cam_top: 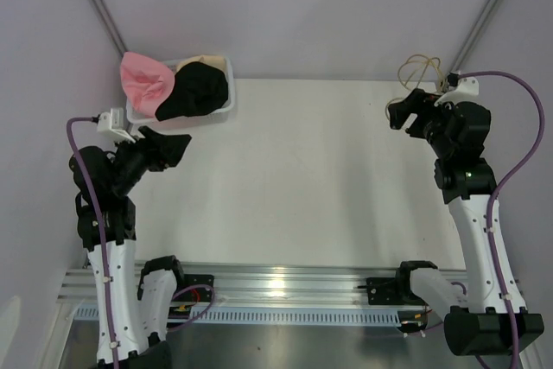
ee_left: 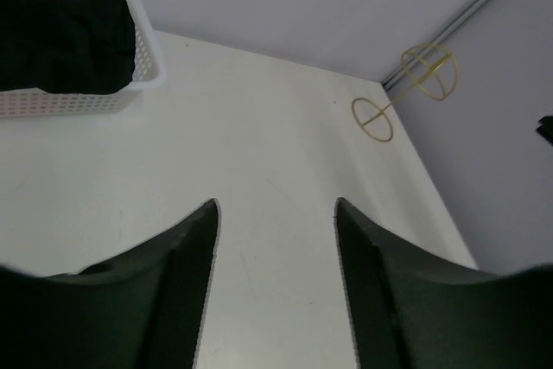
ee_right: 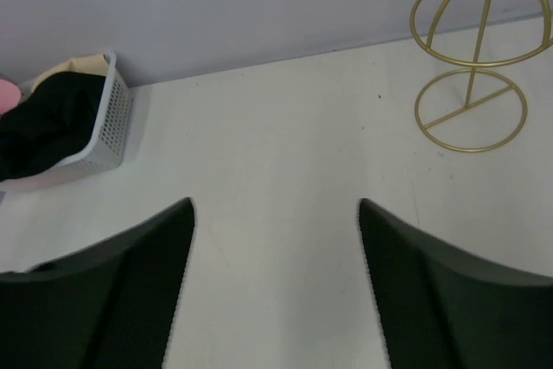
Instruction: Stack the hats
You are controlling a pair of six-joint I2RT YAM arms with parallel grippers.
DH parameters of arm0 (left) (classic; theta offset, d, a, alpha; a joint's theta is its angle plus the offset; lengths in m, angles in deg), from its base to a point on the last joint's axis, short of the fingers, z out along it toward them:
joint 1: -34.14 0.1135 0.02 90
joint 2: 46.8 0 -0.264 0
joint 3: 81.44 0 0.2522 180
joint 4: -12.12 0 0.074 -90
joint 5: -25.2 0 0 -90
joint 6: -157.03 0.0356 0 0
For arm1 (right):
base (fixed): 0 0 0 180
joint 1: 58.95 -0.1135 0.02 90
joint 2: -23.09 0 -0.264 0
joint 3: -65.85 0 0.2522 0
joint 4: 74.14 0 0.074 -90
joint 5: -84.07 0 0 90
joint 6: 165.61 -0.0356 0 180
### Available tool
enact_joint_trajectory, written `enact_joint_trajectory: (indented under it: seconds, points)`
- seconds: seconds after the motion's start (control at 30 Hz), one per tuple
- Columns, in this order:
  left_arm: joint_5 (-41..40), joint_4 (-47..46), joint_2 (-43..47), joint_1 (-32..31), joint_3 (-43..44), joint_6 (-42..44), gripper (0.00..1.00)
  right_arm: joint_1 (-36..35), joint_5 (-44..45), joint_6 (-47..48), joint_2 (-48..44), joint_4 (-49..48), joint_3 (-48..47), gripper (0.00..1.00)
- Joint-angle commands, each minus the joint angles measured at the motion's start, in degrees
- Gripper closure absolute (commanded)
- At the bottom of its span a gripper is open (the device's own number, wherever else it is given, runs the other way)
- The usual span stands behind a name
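Note:
The hats lie in a white mesh basket (cam_top: 200,118) at the table's back left. A black hat (cam_top: 194,91) lies on top, a pink hat (cam_top: 143,79) hangs over the basket's left rim, and a beige hat (cam_top: 216,63) peeks out behind the black one. The black hat also shows in the left wrist view (ee_left: 60,23) and the right wrist view (ee_right: 39,123). My left gripper (cam_top: 180,146) is open and empty just in front of the basket. My right gripper (cam_top: 394,115) is open and empty at the back right, far from the hats.
A gold wire hat stand (cam_top: 421,69) stands at the back right corner, close behind my right gripper; it also shows in the right wrist view (ee_right: 471,58) and the left wrist view (ee_left: 406,88). Grey walls close the back and sides. A metal rail runs along the near edge.

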Motion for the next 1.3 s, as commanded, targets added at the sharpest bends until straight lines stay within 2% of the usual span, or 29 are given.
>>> enact_joint_trajectory:
  seconds: [0.0,0.03,0.1,0.13,0.17,0.43,0.6,0.7,0.8,0.83,0.97,1.13,1.27]
  points:
    - [-0.24,1.77,-1.31,0.24,2.47,0.66,0.23,0.03,-0.41,0.2,-1.82,0.11,-1.5,0.14]
    - [0.46,1.07,-1.4,0.33,2.29,0.48,0.22,0.03,-0.41,0.2,-2.26,0.46,-1.67,0.03]
    - [2.48,0.72,-1.48,0.24,1.94,0.66,0.18,0.03,-0.41,0.37,-4.1,-0.06,-1.33,0.01]
    - [2.67,0.54,-1.57,0.33,2.12,0.66,0.06,0.03,0.12,0.37,-4.72,-0.94,-0.98,0.01]
    - [2.67,0.45,-1.49,0.33,1.94,0.57,0.01,0.03,0.21,0.89,-5.59,-1.21,-0.62,0.01]
    - [2.85,0.28,-1.66,0.24,1.5,0.48,0.01,0.38,7.41,0.29,-3.23,-1.47,-1.06,0.01]
    - [2.84,-0.08,-1.92,0.24,1.24,0.31,0.0,0.64,6.8,-0.16,0.02,-4.27,-1.67,0.0]
    - [3.02,-0.16,-2.28,0.33,1.24,-0.31,0.0,0.73,13.62,0.81,3.79,-9.1,-2.37,0.0]
    - [3.2,0.01,-3.15,0.24,1.76,-0.4,0.0,3.54,19.34,0.81,12.92,-10.17,-8.16,0.01]
    - [3.11,0.36,-3.42,0.24,1.77,-0.14,0.0,4.06,20.24,1.16,18.95,-9.65,-10.44,0.01]
    - [2.32,1.42,-4.65,0.33,2.29,0.22,0.01,5.65,19.99,4.15,32.14,-4.91,-27.37,0.0]
    - [0.75,2.65,-6.14,0.24,3.08,0.65,0.0,5.74,18.41,4.59,42.37,-0.69,-39.1,0.01]
    - [-0.05,3.53,-6.58,0.51,3.61,0.83,0.01,5.39,17.43,-2.75,47.83,2.47,-43.77,0.01]
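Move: The gold wire hat rack stands about 29 cm ahead of the right hand and 15 cm to its right, its middle some 19 cm lower; nothing else is near it. From the left hand the rack is roughly 38 cm ahead and 68 cm to the right. The black hat in the white basket lies about 37 cm ahead of the left hand, hardly to its left, and some 22 cm below. After a small backing lift of 2 to 3 cm that it undoes again, the empty right hand, its fingers spreading from part open to wide, sweeps about 20 cm forward and 10 cm to its right towards the gold rack, staying nearly level and turning some 20 degrees clockwise to finish short of the rack and above its dome, not touching it. Meanwhile the empty left hand also opens wide and, late on, sinks about 3 cm while easing a little forward, its fingertips tipping slightly down. ##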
